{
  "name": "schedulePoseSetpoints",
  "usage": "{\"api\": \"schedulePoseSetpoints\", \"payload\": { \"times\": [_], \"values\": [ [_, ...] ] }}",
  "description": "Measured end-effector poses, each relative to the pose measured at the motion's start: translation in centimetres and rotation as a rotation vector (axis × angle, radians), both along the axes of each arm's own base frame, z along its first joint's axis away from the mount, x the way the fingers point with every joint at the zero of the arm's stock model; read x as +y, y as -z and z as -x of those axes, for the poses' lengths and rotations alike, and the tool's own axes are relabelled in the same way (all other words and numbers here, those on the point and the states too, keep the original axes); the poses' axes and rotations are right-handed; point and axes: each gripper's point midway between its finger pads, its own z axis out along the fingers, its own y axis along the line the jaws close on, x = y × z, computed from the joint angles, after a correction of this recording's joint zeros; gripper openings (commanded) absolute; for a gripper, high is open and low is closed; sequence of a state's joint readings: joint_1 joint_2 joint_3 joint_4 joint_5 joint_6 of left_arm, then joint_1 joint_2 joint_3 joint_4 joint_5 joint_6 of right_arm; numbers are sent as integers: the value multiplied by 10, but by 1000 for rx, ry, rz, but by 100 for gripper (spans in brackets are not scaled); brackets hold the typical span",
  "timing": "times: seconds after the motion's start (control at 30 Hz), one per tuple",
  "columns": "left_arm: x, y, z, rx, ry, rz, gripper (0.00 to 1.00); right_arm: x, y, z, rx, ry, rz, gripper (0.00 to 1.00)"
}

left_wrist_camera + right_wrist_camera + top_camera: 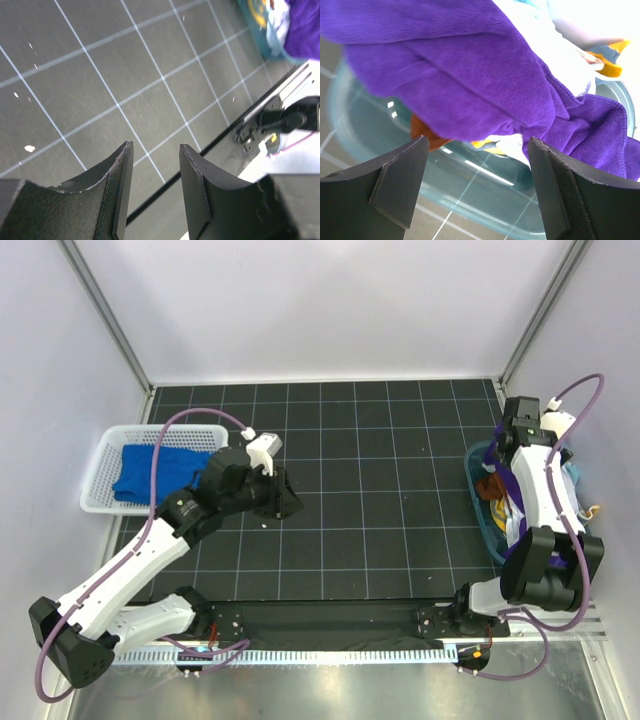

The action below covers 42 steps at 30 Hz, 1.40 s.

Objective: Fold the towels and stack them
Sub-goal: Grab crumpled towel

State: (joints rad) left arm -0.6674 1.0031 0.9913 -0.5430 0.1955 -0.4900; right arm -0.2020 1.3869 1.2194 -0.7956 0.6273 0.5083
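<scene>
The royal blue towel [150,472] lies folded in the white basket [98,502] at the left. My left gripper [284,504] hovers over the black mat right of the basket; in its wrist view the left gripper [156,145] is open with only mat between the fingers. The deep purple towel [470,75] is heaped in a teal bin [470,185] at the right, with the white towel [542,47] beside it. My right gripper [477,142] hangs wide open just above that heap, holding nothing. From above, the right arm [540,480] covers most of the bin [484,520].
An orange cloth [422,132] and other small coloured items lie under the purple towel in the bin. The grid-lined black mat [380,490] spans the table between the basket and the bin. White walls enclose three sides.
</scene>
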Motion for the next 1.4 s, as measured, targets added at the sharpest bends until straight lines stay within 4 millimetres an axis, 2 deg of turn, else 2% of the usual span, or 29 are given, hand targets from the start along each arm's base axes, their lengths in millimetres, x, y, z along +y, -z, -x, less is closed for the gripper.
{"api": "schedulePoseSetpoints", "payload": {
  "times": [0.13, 0.33, 0.43, 0.63, 0.8, 0.83, 0.9, 0.93, 1.03, 1.23, 1.4],
  "values": [
    [1, 11, 8, 30, 29, -22, 46, -10, 13, -2, 41, 40, 22, 87],
    [5, 16, 11, 29, 54, -57, 45, -25, 11, -11, 31, 82, 67, 87],
    [4, 18, 11, 36, 58, -60, 45, -34, 12, -15, 27, 98, 80, 84],
    [2, 24, 11, 54, 63, -69, 45, -55, 35, -19, 45, 149, 53, 80],
    [2, 26, 10, 63, 63, -74, 45, -61, 48, -26, 27, 164, 17, 63],
    [1, 27, 10, 64, 64, -75, 44, -61, 48, -27, 20, 164, 12, 52],
    [1, 28, 10, 68, 64, -77, 45, -61, 48, -29, 8, 164, 3, 40],
    [1, 28, 10, 69, 64, -77, 44, -61, 48, -30, 0, 164, -3, 29],
    [1, 29, 10, 71, 65, -77, 44, -59, 45, -32, -22, 160, -15, 17],
    [0, 29, 10, 74, 68, -76, 44, -49, 23, -30, -92, 132, -44, 3],
    [0, 29, 10, 77, 70, -73, 44, -37, -7, -29, -185, 88, -74, 1]
  ]
}}
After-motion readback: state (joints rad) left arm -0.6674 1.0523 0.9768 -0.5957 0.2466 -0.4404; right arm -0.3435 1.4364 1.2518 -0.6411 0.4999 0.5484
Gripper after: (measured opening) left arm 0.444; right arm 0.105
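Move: The purple towel's bulk lies about 7 cm to the right of the open right hand, 2 cm ahead and some 6 cm lower. The white towel is 5 cm farther right, about level with the purple one in reach; the brown cloth sits deep in the bin, 2 cm ahead and 6 cm left of the hand. From the left hand the purple towel is roughly 62 cm right, 10 cm ahead. Right hand dips about 6 cm rightward, pinches the purple towel and rises 5 cm; left hand sinks 3. ##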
